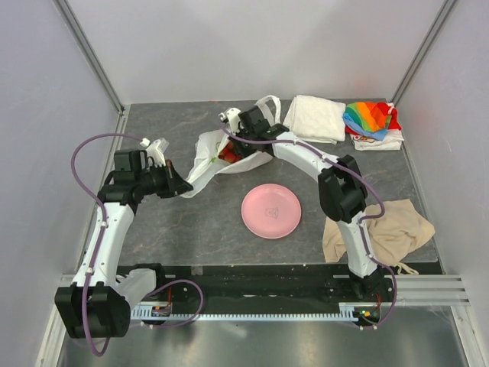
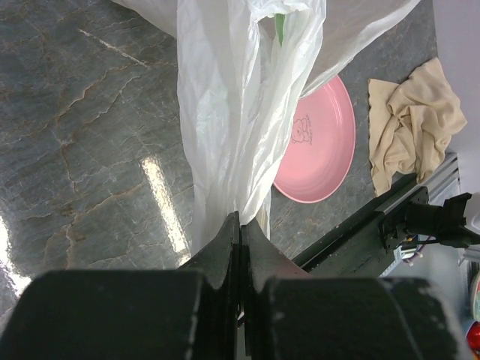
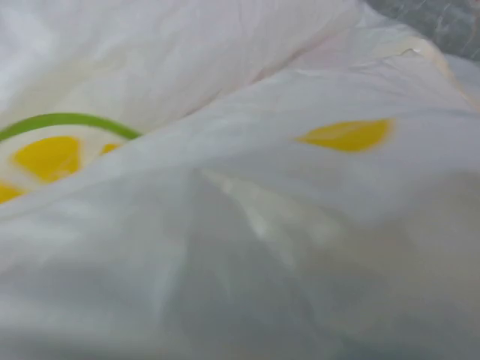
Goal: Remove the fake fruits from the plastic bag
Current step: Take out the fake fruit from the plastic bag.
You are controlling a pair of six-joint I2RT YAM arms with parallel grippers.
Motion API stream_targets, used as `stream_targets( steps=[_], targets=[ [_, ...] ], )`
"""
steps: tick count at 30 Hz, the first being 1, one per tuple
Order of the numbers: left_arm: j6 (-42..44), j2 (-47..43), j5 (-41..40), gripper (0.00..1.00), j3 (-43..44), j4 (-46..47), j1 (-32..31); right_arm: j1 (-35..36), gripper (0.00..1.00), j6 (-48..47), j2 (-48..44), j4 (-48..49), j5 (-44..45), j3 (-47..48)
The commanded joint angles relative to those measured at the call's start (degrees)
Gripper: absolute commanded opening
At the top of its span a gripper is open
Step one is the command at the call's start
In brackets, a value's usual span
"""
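The plastic bag (image 1: 208, 157) lies crumpled at the table's back middle, its mouth facing up. My left gripper (image 1: 182, 184) is shut on the bag's near-left corner, and in the left wrist view its jaws (image 2: 241, 222) pinch the stretched film (image 2: 240, 105). My right gripper (image 1: 236, 146) reaches into the bag's mouth from the right. A red fake fruit (image 1: 226, 152) shows in the open mouth beside it. In the right wrist view, white film with yellow and green print (image 3: 247, 150) fills the frame and hides the jaws. Other fruits are hidden.
A pink plate (image 1: 270, 211) lies in front of the bag, also in the left wrist view (image 2: 322, 142). A folded white cloth (image 1: 315, 117) and a rainbow cloth (image 1: 370, 118) sit at the back right. A beige cloth (image 1: 390, 229) lies near the right arm's base.
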Motion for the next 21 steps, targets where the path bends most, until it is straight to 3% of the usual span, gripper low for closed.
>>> stream_targets(
  steps=[1,9,17,21],
  targets=[
    [1.34,0.54,-0.29,0.02,1.66,1.07,0.20,-0.12,0.00,-0.65,-9.96,0.27,-3.93,1.29],
    [-3.23,2.56,1.73,0.02,4.12,6.60,0.20,-0.12,0.00,-0.73,-16.90,-6.74,-11.49,4.10],
    [-6.48,10.89,0.94,0.02,15.80,9.33,0.20,-0.12,0.00,-6.35,-23.41,-17.12,-9.39,5.95],
    [-7.01,14.60,1.20,0.02,20.11,9.77,0.20,-0.04,0.00,-7.15,-29.20,-18.36,-13.15,5.86]
  ],
)
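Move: The lychee bunch is already in the right fingers inside the bag, its middle about 4 cm to the left, 1 back and 3 below that hand. The pink plate lies some 18 cm back and 9 to the right, about 9 lower, and the white towel 9 cm ahead and 21 to the right, about 8 lower. From the left hand, which keeps the bag's edge pinched, the bunch is about 15 cm ahead, 13 right and 12 below. The lychee bunch, still gripped by its stems, is drawn quickly up out of the bag by the right hand, some 18 cm up and about 8 back, with a small drift right at the end and a slight wrist turn. The left hand keeps its pinch on the bag's edge, first nearly still, then carries it about 7 cm forward and as much up. ##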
